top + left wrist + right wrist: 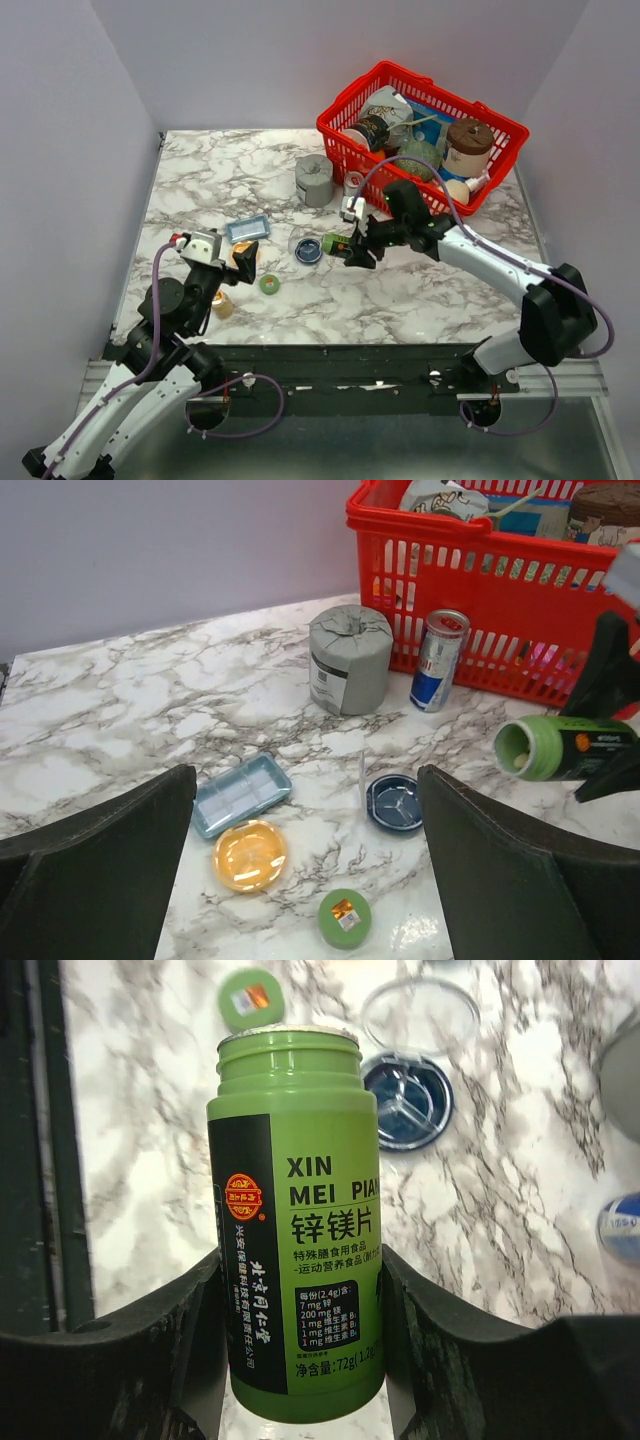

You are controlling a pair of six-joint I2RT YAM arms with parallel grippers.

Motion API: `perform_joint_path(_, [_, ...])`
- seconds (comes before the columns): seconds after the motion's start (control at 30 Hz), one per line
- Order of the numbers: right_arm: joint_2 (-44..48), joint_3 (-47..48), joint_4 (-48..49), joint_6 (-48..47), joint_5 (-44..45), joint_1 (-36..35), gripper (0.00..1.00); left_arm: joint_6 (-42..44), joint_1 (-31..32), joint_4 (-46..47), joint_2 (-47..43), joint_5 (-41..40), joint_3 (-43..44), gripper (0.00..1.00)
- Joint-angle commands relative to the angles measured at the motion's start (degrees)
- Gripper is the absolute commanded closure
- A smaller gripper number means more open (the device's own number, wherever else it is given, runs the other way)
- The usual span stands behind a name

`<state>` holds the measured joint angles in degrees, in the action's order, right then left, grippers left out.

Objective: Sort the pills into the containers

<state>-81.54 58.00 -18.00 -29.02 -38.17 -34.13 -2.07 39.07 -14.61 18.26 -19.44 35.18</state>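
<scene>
My right gripper (300, 1360) is shut on a green pill bottle (295, 1230). The bottle has no cap and lies level above the table, its open mouth toward the dark blue container (408, 1100). In the top view the right gripper (355, 247) holds the bottle (335, 243) just right of the blue container (309, 250). The orange container (250, 855) and the blue container (394, 802) both look empty. No loose pills show. The bottle's green cap (345, 918) lies flat on the table. My left gripper (310, 880) hangs open over the orange container with nothing between its fingers.
A pale blue rectangular tray (241, 794) lies beside the orange container. A clear round lid (420, 1015) sits at the left side of the blue one. Farther back stand a grey round block (314, 180), a drinks can (353, 183) and a red wire basket (505, 128) with several items.
</scene>
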Motion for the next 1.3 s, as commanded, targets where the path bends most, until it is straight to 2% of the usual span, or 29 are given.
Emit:
perform_joint_path(0.0, [-5.6, 5.0, -2.3, -3.4, 7.9, -0.6, 0.88, 1.7, -0.1, 6.8, -2.5, -2.4, -3.4, 0.01])
perform_joint_path(0.5, [-21.4, 16.0, -8.8, -4.1, 15.8, -2.8, 0.89, 4.9, -0.2, 6.5, -3.5, -3.0, -5.6, 0.01])
perform_joint_path(0.97, [-27.9, 22.7, -15.7, -5.9, 21.5, -5.2, 0.89, 5.2, -0.7, 6.2, -2.6, -1.3, -5.1, 0.01])
perform_joint_path(1.27, [-28.7, 24.6, -20.3, -7.6, 24.2, -6.7, 0.89, 5.1, -1.6, 6.3, -2.7, 0.2, -5.0, 0.01])
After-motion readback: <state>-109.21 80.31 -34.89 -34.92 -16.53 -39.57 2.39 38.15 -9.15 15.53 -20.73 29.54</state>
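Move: The blue container the tilted bottle is being taken to lies about 6 cm ahead of the right hand, 7 cm to its left and some 15 cm below. The green cap lies about 8 cm nearer the base than the container and 8 cm left of it; the drink can stands roughly 9 cm beyond it and 9 cm to its right. From the idle left hand the container is about 11 cm ahead, 11 cm to the right and 28 cm below. The open green pill bottle, still gripped in the right hand with its mouth to the left, is lowered about 10 cm and carried some 6 cm forward to the blue container, the forward part done in the first half. Meanwhile the wrist rolls nearly 30 degrees, dipping its left side so the mouth tips downward over the container; the descent then eases to a stop while the roll goes on. ##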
